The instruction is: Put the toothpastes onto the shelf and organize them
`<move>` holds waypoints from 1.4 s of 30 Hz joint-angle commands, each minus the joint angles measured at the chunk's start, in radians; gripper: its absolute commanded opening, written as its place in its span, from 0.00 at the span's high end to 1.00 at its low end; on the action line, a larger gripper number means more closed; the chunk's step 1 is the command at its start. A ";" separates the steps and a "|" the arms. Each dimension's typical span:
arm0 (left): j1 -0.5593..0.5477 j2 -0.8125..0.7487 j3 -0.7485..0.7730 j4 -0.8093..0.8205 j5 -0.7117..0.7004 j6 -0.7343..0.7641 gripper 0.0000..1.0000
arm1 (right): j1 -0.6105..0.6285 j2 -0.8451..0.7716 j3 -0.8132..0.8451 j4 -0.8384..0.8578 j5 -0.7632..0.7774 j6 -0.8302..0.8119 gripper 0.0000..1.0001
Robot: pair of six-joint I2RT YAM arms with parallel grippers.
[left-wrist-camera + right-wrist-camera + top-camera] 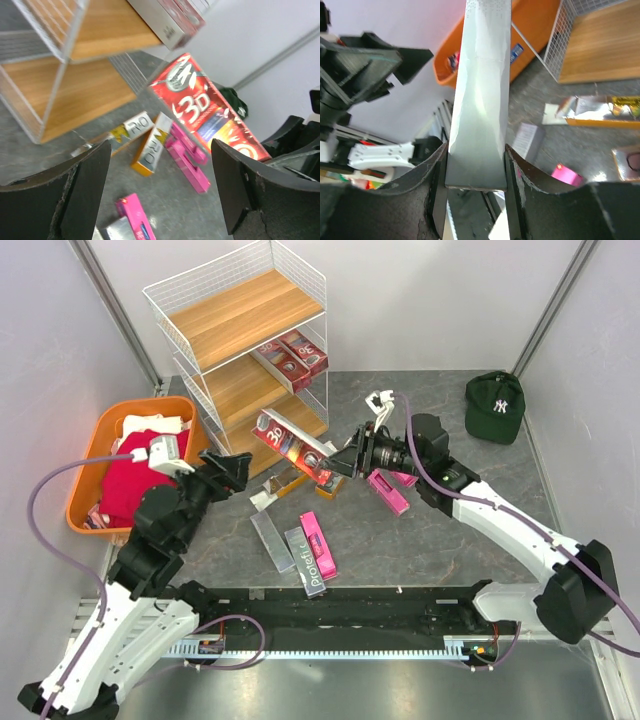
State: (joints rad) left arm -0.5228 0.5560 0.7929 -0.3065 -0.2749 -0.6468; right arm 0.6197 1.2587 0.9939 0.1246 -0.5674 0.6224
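Note:
My right gripper (338, 465) is shut on one end of a dark red toothpaste box (293, 445), held tilted in the air in front of the shelf's (236, 310) lowest board. In the right wrist view the box's silver side (481, 95) fills the gap between the jaws (476, 165). Two more red boxes (292, 358) lie on the middle board. My left gripper (238, 470) is open and holds nothing, just left of the held box (205, 110). Loose on the table lie pink boxes (388, 490) (318, 543), silver-grey ones (272, 540) and gold-white-black ones (285, 483) (150, 147).
An orange basket (88, 452) with red and white cloths stands left of the shelf, close behind my left arm. A dark green cap (495, 405) lies at the back right. Grey walls close in both sides.

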 commanded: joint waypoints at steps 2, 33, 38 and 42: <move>0.006 -0.031 0.040 -0.100 -0.199 0.099 0.12 | -0.025 0.039 0.020 0.306 -0.086 0.180 0.80; 0.006 0.025 -0.006 -0.098 -0.153 0.082 0.12 | -0.028 0.637 0.469 0.457 0.090 0.522 0.81; 0.006 0.027 -0.011 -0.098 -0.150 0.081 0.11 | -0.029 0.708 0.546 0.449 0.119 0.569 0.80; 0.006 0.028 -0.015 -0.100 -0.145 0.073 0.12 | -0.034 0.709 0.555 0.394 0.193 0.568 0.78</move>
State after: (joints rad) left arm -0.5220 0.5808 0.7860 -0.4244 -0.4160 -0.5854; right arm 0.5934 1.9652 1.4937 0.5140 -0.4576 1.1690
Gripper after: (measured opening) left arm 0.884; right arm 0.490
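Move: The right hand grips one end of a red box; the free slot on the middle shelf that it is bound for lies about 20 cm ahead, 17 cm to its left and roughly 2 cm below. The nearer shelved box is some 25 cm ahead and 12 cm left, the farther one 27 cm ahead and 7 cm left, both at slot height. A long yellow box lies about 10 cm ahead, 7 cm left, 27 cm down. From the left hand the slot is about 21 cm ahead, 4 cm right, slightly below. Keeping its pinch on the red box's near end, the right hand first rises a couple of centimetres, then reaches about 16 cm forward and 10 cm left while sinking back to its starting height, carrying the far end into the middle shelf's slot. The wrist rolls and tips some 25 degrees, with a slight clockwise swing. The empty left hand, still open, shifts some 3 cm left and sinks about 4. ##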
